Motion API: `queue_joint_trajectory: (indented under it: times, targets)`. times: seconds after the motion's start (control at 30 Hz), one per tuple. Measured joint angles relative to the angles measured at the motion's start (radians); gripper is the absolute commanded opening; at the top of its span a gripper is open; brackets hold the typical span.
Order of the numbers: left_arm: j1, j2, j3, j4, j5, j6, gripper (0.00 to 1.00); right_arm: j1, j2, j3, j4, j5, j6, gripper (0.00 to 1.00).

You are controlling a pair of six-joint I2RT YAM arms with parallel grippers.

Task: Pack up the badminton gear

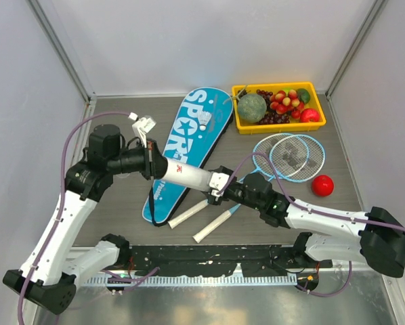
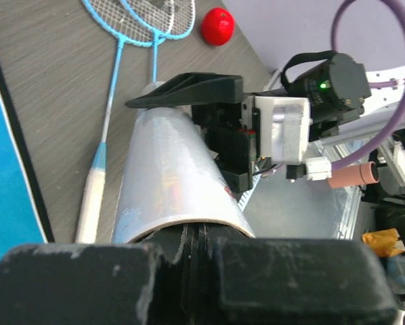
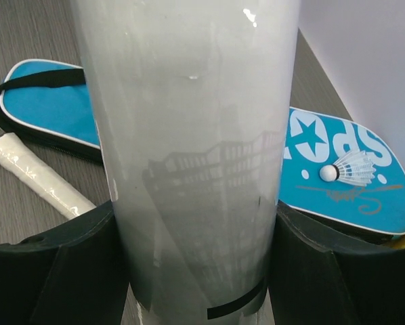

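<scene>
The long white tube (image 1: 189, 175) hangs tilted above the blue "SPORT" bag (image 1: 189, 145), between my two grippers. My right gripper (image 1: 216, 184) is shut on the tube (image 3: 189, 135), with a black finger (image 3: 53, 271) pressed on each side. My left gripper (image 1: 155, 164) is shut, and its fingertips (image 2: 199, 233) sit in the mouth of the tube (image 2: 168, 169). One white shuttlecock (image 1: 204, 120) lies on the bag (image 3: 338, 162). Two light-blue rackets (image 1: 290, 157) lie crossed at the right, their white handles (image 1: 215, 227) near the front edge.
A yellow tray (image 1: 277, 127) of fruit stands at the back right. A red round fruit (image 1: 322, 185) lies on the table by the racket heads. The arms' base rail runs along the near edge, and white walls close in both sides.
</scene>
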Motion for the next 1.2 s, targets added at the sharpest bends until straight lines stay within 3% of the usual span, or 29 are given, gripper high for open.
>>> queue_joint_trajectory:
  times: [0.13,0.43,0.9,1.0,1.2]
  targets:
    - [-0.003,-0.035,-0.074,0.097,0.037,-0.085,0.06,0.000,0.029,-0.011,0.026,0.000,-0.001,0.25]
    - [-0.008,-0.085,0.047,0.032,-0.045,-0.089,0.57,0.002,0.021,-0.036,0.136,0.020,-0.014,0.25]
    - [-0.013,-0.137,0.265,-0.037,-0.219,0.026,0.82,0.002,-0.138,-0.083,0.028,0.162,0.064,0.24]
    - [-0.013,-0.188,0.207,0.011,-0.231,0.037,0.99,0.002,-0.151,-0.069,-0.003,0.178,0.132,0.25]
    - [-0.014,-0.312,-0.026,0.169,-0.193,0.059,1.00,0.002,-0.146,0.031,-0.003,0.187,0.291,0.25]
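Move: The left hand's shut fingertips are already inside the tube's mouth; the tube's middle lies about 13 cm right, 2 cm ahead and 10 cm below. On the table, some 28 cm down, the bag's middle is 23 cm ahead and 6 cm right, the shuttlecock 37 cm ahead and 11 cm right. The right hand grips the tube, whose middle is 4 cm left, 1 cm back and 3 cm above it. Left hand pulls out of the tube, up about 11 cm, opening wide, then sinks; right raises tube 6 cm, tilting. ##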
